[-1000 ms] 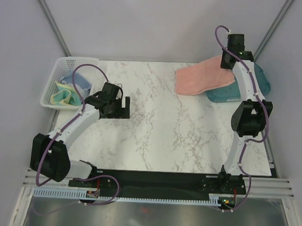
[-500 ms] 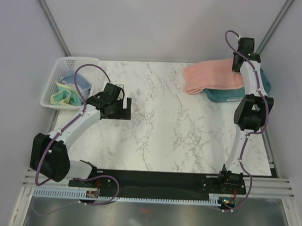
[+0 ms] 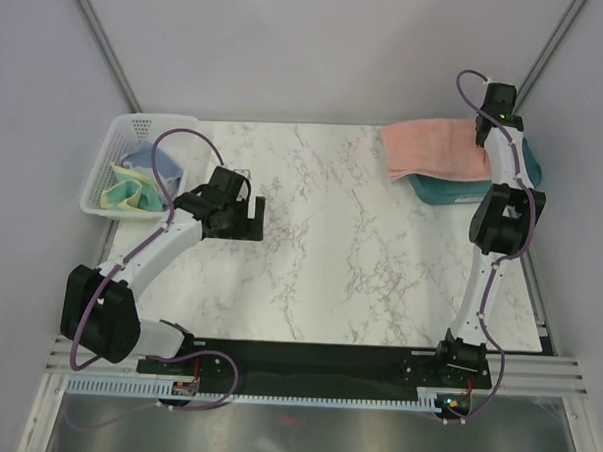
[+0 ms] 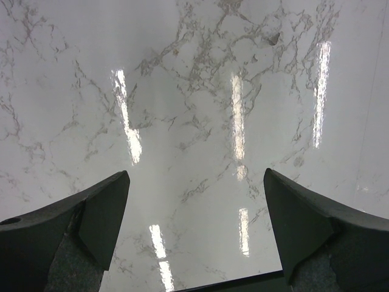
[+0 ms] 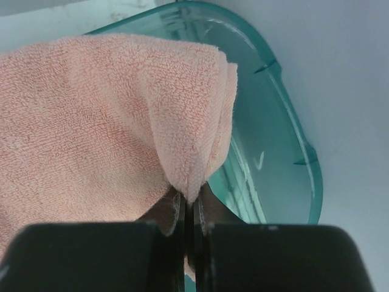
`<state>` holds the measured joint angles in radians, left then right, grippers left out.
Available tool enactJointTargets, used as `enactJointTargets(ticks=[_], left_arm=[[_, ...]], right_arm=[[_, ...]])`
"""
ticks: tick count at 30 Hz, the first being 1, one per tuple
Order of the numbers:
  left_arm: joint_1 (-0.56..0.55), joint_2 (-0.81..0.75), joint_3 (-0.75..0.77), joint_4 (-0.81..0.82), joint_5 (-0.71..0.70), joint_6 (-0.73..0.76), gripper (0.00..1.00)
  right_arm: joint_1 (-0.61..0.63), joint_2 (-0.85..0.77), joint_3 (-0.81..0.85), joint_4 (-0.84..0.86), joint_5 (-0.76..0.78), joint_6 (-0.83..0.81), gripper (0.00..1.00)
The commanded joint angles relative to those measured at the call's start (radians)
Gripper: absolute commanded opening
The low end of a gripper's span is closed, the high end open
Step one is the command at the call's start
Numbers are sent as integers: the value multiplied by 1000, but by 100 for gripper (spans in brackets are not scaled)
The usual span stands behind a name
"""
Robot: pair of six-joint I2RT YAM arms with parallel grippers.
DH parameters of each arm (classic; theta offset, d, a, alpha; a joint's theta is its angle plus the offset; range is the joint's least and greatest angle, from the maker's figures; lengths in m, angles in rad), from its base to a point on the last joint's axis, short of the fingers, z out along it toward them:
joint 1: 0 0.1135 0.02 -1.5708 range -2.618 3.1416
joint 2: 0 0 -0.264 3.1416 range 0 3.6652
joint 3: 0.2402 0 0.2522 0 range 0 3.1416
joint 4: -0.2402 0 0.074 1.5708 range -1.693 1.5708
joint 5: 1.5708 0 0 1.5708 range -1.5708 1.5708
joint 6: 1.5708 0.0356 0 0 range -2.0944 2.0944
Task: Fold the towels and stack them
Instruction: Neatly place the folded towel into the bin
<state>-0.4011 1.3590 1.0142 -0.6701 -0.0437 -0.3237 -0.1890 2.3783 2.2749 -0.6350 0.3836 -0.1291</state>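
A folded salmon-pink towel (image 3: 437, 147) hangs over the teal tray (image 3: 453, 190) at the back right. My right gripper (image 3: 486, 134) is shut on its right edge; the right wrist view shows the pinched fold of the pink towel (image 5: 121, 115) above the tray's rim (image 5: 285, 109). A pale-yellow towel (image 3: 123, 191) and a grey-blue towel (image 3: 144, 162) lie crumpled in the white basket (image 3: 136, 129) at the back left. My left gripper (image 3: 244, 218) stands open over bare marble right of the basket, its fingers (image 4: 97, 213) wide apart with nothing between them.
The marble tabletop (image 3: 321, 247) spans the workspace between the arms. Grey walls close in the back and both sides. The right arm's elbow (image 3: 504, 220) rises near the tray's front edge.
My right gripper has carried the pink towel rightward, so it now lies further over the teal tray. The left arm has barely shifted.
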Motion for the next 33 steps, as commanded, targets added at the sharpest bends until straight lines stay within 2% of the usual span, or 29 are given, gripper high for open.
enactJointTargets(ticks=[1, 14, 18, 28, 29, 30, 33], left_arm=[[-5, 9, 7, 18, 15, 40, 100], [-7, 37, 21, 20, 39, 40, 100], [-7, 42, 24, 20, 39, 40, 100], [-10, 42, 15, 20, 67, 41, 100], [-10, 43, 15, 20, 68, 41, 100], [-10, 45, 17, 21, 67, 41, 100], [-12, 45, 21, 20, 71, 43, 100]], right_arm=[[-39, -2, 34, 119, 60, -4, 0], [-76, 71, 54, 207, 44, -78, 0], [-81, 114, 112, 225, 35, -86, 0], [-87, 114, 130, 273, 47, -112, 0], [-87, 116, 130, 281, 58, -109, 2], [-87, 116, 130, 282, 72, -101, 18], [-86, 87, 101, 282, 86, -83, 44]])
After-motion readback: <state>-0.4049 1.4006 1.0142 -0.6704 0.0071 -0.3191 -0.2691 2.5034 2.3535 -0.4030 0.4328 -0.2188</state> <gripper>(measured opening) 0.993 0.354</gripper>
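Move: The right hand already holds the towel's right end above the bin, whose middle is about 4 cm back, 4 cm left and 12 cm below. The towel's middle is some 15 cm left, 3 cm back and 5 cm below; its free edge overhangs the bin's left rim, about 28 cm left and 5 cm back of the hand. From the left hand, the bin is roughly 68 cm right, 24 cm ahead and 8 cm below. The right hand draws the towel about 7 cm right and 3 cm forward over the bin, then starts opening. ##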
